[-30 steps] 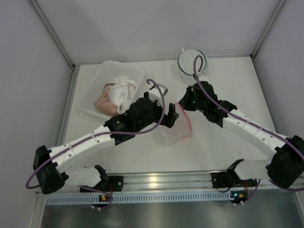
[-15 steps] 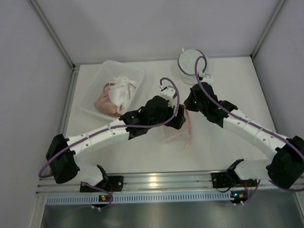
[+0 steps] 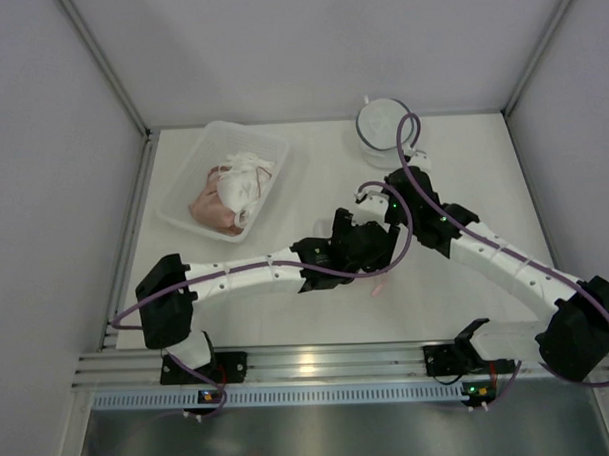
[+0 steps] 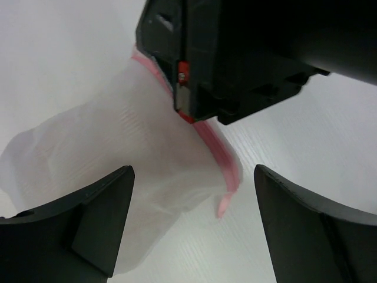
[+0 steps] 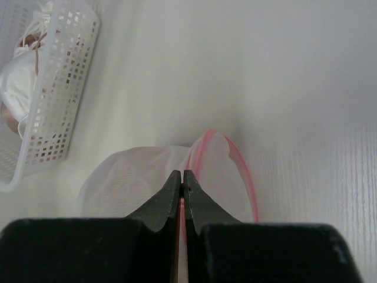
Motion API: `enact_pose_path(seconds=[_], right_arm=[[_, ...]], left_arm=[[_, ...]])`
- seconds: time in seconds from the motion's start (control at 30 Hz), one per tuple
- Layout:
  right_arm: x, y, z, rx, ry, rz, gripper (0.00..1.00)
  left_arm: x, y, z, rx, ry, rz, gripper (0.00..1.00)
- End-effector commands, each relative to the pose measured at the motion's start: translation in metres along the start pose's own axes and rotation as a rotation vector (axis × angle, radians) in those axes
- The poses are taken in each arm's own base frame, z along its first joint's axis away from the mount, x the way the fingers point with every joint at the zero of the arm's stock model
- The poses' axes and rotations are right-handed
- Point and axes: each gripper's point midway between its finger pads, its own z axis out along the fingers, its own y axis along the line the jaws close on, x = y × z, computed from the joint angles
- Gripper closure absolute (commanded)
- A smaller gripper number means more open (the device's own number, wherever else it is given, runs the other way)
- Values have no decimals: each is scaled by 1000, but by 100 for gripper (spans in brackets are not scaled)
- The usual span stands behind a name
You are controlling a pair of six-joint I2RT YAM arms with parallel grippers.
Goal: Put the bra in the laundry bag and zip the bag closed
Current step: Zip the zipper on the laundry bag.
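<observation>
The laundry bag (image 4: 118, 147) is white mesh with a pink zipper rim and lies on the table, its mouth raised. My right gripper (image 5: 181, 177) is shut on that pink rim and shows as a black block (image 4: 247, 59) in the left wrist view. My left gripper (image 4: 194, 230) is open, its fingers astride the bag's loose pink end with nothing between them. From above, my left gripper (image 3: 383, 247) covers most of the bag, and only a pink strip (image 3: 377, 286) shows. The bra (image 3: 233, 188), pink and white, lies in the basket (image 3: 187, 172) at the back left.
The white perforated basket (image 5: 53, 100) stands left of the bag. A round white container (image 3: 384, 125) sits at the back, behind my right gripper (image 3: 384, 207). Grey walls close in the table on three sides.
My left arm has swung right and nearer, from beside the basket to over the bag, with its jaws a little narrower. The right gripper has kept its hold on the rim.
</observation>
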Motion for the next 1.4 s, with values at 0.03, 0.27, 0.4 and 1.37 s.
enact_pose_path(seconds=[0.03,0.27,0.4,1.37], right_arm=[[-13,10,-5,-61,-40,35,100],[-11,9,-1,-76,-33,54,100],[-12,10,1,-87,-32,59,100],[-3,-11,16,-54,-42,72,100]], left_arm=[[-3,13,11,-168,-79,-107,12],[3,-4,21,-171,-163,-201,18],[7,1,23,-194,-239,-273,37],[45,39,-85,251,-291,-144,100]])
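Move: Just under the left hand, about 5 cm down and 1 cm ahead, runs the stretch of pink zipper it will pinch. The right gripper stands some 5 cm ahead, 1 cm to the right and 2 cm lower; the pink tail is roughly 9 cm back, 2 cm right and 10 cm below, and the mesh body about 6 cm left, 1 cm back and 8 cm below. From the right hand that stretch is about 4 cm back, 1 cm left and 3 cm down. Sinking about 5 cm beside the right gripper while turning some 15 degrees counter-clockwise, the left hand shuts its wide-open fingers on the zipper. It then draws back-left about 11 cm, away from the right gripper, arching up and dipping again, its wrist turning back clockwise. The right hand keeps its pinch on the zipper's far end, nearly still, sinking 2 cm. ##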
